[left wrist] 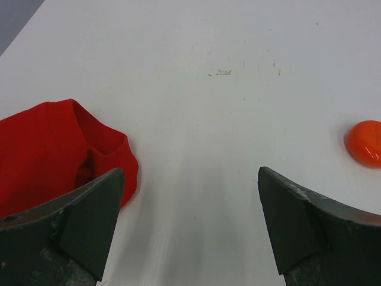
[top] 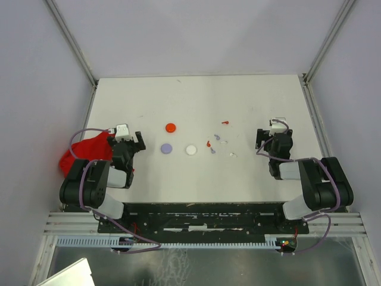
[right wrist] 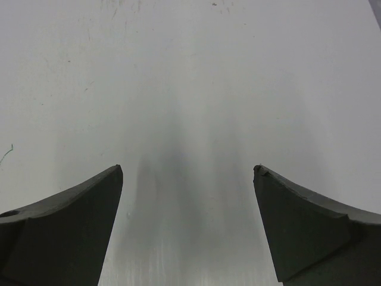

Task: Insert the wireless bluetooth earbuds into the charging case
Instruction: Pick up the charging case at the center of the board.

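Observation:
Several tiny earbuds lie scattered right of the table's middle: red ones (top: 225,123) (top: 208,143), lilac ones (top: 217,137) (top: 212,150) and two white ones (top: 233,155). To their left lie three round discs, orange (top: 171,127), lilac (top: 166,148) and white (top: 191,150), which look like shut charging cases. My left gripper (top: 128,138) (left wrist: 190,173) is open over bare table left of the discs; the orange disc (left wrist: 366,143) shows at the right edge of its wrist view. My right gripper (top: 275,134) (right wrist: 187,168) is open over bare table right of the earbuds.
A crumpled red cloth (top: 83,152) (left wrist: 53,149) lies at the table's left edge, just beside my left gripper's left finger (left wrist: 89,220). Grey walls with metal posts (top: 74,42) close in the white table (top: 196,98) on three sides.

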You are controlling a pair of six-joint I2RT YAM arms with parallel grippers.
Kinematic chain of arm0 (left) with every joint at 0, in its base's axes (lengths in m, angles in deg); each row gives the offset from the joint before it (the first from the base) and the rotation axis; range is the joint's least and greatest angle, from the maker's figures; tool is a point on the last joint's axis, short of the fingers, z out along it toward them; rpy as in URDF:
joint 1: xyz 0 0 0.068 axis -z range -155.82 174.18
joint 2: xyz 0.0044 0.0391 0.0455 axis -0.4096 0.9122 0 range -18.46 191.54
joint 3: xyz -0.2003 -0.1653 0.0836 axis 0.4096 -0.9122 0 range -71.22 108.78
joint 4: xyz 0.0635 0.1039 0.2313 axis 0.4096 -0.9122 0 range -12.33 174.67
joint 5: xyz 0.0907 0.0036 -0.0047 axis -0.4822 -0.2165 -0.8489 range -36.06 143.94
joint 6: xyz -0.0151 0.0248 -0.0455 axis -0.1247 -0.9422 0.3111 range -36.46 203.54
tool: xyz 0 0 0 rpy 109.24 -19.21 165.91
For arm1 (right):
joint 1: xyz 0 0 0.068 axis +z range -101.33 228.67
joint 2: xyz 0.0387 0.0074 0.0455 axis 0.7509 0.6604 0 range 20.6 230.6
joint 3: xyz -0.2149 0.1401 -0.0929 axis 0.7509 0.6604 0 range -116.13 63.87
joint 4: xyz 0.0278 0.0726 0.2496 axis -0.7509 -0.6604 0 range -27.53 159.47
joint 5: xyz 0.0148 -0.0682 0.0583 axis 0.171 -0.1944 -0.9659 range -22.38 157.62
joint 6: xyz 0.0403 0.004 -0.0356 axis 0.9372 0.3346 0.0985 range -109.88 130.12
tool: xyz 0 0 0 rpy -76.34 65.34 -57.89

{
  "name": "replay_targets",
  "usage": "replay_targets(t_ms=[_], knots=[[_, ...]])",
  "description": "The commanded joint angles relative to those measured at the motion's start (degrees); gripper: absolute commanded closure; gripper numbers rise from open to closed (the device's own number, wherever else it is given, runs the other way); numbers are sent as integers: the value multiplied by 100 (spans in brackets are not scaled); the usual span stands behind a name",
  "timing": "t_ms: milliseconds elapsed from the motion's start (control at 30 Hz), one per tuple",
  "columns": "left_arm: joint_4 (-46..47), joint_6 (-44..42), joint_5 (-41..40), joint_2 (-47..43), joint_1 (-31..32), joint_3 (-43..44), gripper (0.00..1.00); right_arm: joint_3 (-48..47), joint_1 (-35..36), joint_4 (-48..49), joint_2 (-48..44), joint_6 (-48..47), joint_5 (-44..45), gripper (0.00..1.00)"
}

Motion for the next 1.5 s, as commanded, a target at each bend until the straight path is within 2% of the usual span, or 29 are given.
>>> replay_targets(t_ms=[0,33,100,133,200,267,367,433,533,567,667,767,900,967,1133,1167,1300,1467], knots=[[271,-335,-54,-49,-9,87,1,-612,54,-840,-677,169,569,1],[-252,-344,-58,-237,14,232,1,-1030,108,-1800,-952,213,737,1],[-1837,-356,-168,-736,120,1033,1,-1819,157,-3182,-1218,1180,1113,1],[-2540,-229,-290,-838,154,1420,1,-2137,165,-3710,-1241,1374,908,1],[-3464,683,-570,-951,153,2078,1,-2778,206,-4254,-1181,1647,209,1],[-3938,1238,-137,-1023,151,2560,1,-3329,279,-4748,-1138,1768,-411,1],[-3728,2181,778,-1020,139,2858,1,-4039,289,-5390,-1168,1936,-1211,1],[-3704,2832,1484,-855,131,3135,1,-4151,282,-5252,-1230,2331,-1655,1],[-3659,3507,2422,-513,129,3430,1,-3973,263,-4715,-1164,2566,-3062,1],[-3525,3775,2628,-413,112,3433,1,-3979,267,-4670,-1089,2681,-3258,1],[-2551,4408,3314,-267,86,3095,1,-4093,331,-4917,-897,2862,-3326,1],[-2352,4564,3494,-317,94,2843,1,-4431,755,-5717,-887,2050,-2635,1],[-3116,4086,3091,-749,126,2742,1,-4959,1756,-6677,-673,1109,-1727,1],[-3742,3705,2414,-1068,203,2785,1,-5145,2135,-6861,-440,969,-1498,1],[-4408,2755,733,-1914,738,2843,1,-5617,2831,-7121,344,718,-1132,1],[-4460,2739,646,-1984,772,2861,1,-5695,2931,-7126,475,665,-1057,1],[-4368,3653,726,-1966,576,2769,1,-6139,3301,-7205,1042,543,-829,0],[-4819,3344,659,-1825,566,3035,2,-6716,3596,-7033,1837,489,-916,0]])
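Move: The white charging case, the one nearest the centre of the board, lies about 34 cm to the left of my right hand, some 2 cm back and 3 cm lower. The purple case sits about 10 cm farther left of it, and the red case about 8 cm left and 9 cm farther out. On my side, the nearer red earbud lies about 7 cm right of it and 3 cm farther out. From my left hand the white case is about 26 cm right, 2 cm back and 5 cm below. I swing my open right hand up by some 20 cm and leftward over the board, then sink towards the white case, ending about 30 cm left of where I began, turned counter-clockwise nearly 40 degrees with the fingers tipped down. My left hand, also open, lifts about 15 cm and shifts roughly 10 cm right, rolling its left side down. ##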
